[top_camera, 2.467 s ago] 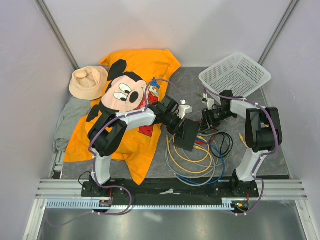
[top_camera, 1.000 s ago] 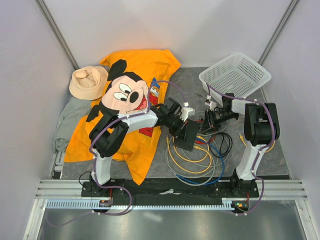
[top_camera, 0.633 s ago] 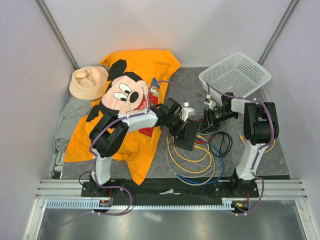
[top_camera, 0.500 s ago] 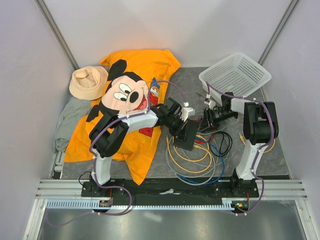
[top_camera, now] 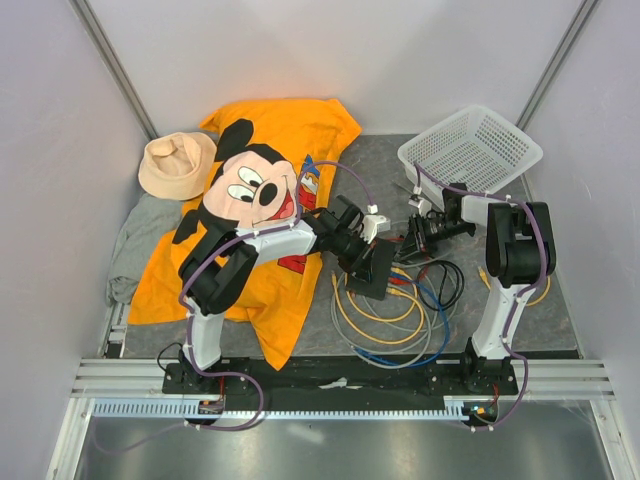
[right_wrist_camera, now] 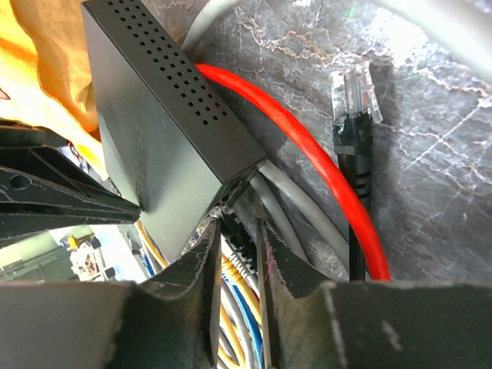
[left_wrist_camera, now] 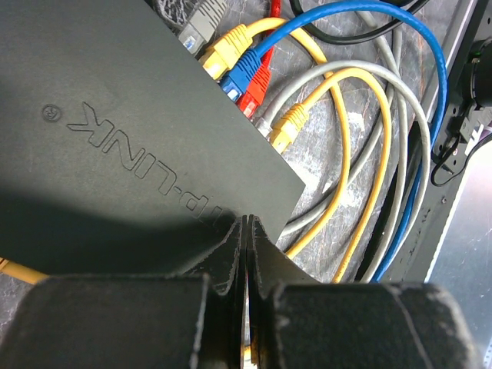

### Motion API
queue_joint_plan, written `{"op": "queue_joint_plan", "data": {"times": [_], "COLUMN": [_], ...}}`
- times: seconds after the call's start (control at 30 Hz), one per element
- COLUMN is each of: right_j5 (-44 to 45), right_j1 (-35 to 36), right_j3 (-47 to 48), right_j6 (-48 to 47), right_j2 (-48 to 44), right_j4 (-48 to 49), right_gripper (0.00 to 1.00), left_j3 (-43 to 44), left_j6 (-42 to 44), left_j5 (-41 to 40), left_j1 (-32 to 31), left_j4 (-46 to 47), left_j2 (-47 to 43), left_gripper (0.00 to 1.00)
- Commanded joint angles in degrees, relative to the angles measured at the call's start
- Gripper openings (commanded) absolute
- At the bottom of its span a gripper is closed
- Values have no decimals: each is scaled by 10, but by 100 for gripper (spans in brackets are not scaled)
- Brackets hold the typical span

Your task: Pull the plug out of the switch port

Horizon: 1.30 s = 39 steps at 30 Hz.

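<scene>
The black switch (top_camera: 377, 270) lies on the grey mat, with coloured cables entering its right edge. In the left wrist view its lid (left_wrist_camera: 115, 115) shows raised lettering, and yellow, blue and red plugs (left_wrist_camera: 244, 71) sit in the ports. My left gripper (left_wrist_camera: 247, 220) is shut, its tips pressing on the lid's near edge. My right gripper (right_wrist_camera: 237, 224) reaches in from the right (top_camera: 411, 243). Its fingers clamp a dark ribbed plug (right_wrist_camera: 240, 215) at the end port of the switch (right_wrist_camera: 165, 131). A red cable (right_wrist_camera: 307, 154) curves past.
A loose black cable with a clear plug (right_wrist_camera: 355, 96) lies on the mat. Coiled cables (top_camera: 395, 320) spread in front of the switch. A white mesh basket (top_camera: 470, 148) stands at the back right. An orange printed shirt (top_camera: 270, 130), a beige hat (top_camera: 175, 165) and a grey cloth (top_camera: 135, 240) lie left.
My right gripper's jaws widened briefly, then narrowed around the dark plug at the switch's end port. The left gripper has stayed shut on the lid.
</scene>
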Motion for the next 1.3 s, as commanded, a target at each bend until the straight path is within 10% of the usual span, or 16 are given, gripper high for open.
{"op": "queue_joint_plan", "data": {"times": [0.0, 0.47, 1.27], "right_j5": [30, 106, 223], "right_j1": [1, 22, 33], "right_j3": [19, 25, 31], "right_j6": [19, -65, -120], "right_j2": [8, -28, -60], "right_j4": [83, 21, -11], "right_gripper": [21, 0, 0], "left_j3": [-1, 0, -2], "left_j6": [22, 19, 21], "left_j5": [-31, -30, -43], "left_j1": [-5, -8, -7], "left_j4": [-17, -14, -11], "left_j2": [25, 31, 36], "left_gripper": [2, 2, 2]}}
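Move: The right fingers already straddle the black plug at the switch's far right corner port, its middle about 1 cm left and 1 cm below. The switch's middle is some 9 cm left and 4 cm back. A yellow plug sits along the same edge about 3 cm back and 1 cm left; a loose black plug lies 4 cm ahead and 4 cm left. From the left hand, shut on the switch's top, the gripped plug lies roughly 9 cm right and 8 cm ahead. Right fingers tip steeper by some 20 degrees, tug about 2.5 cm right from the switch, and close fully. ##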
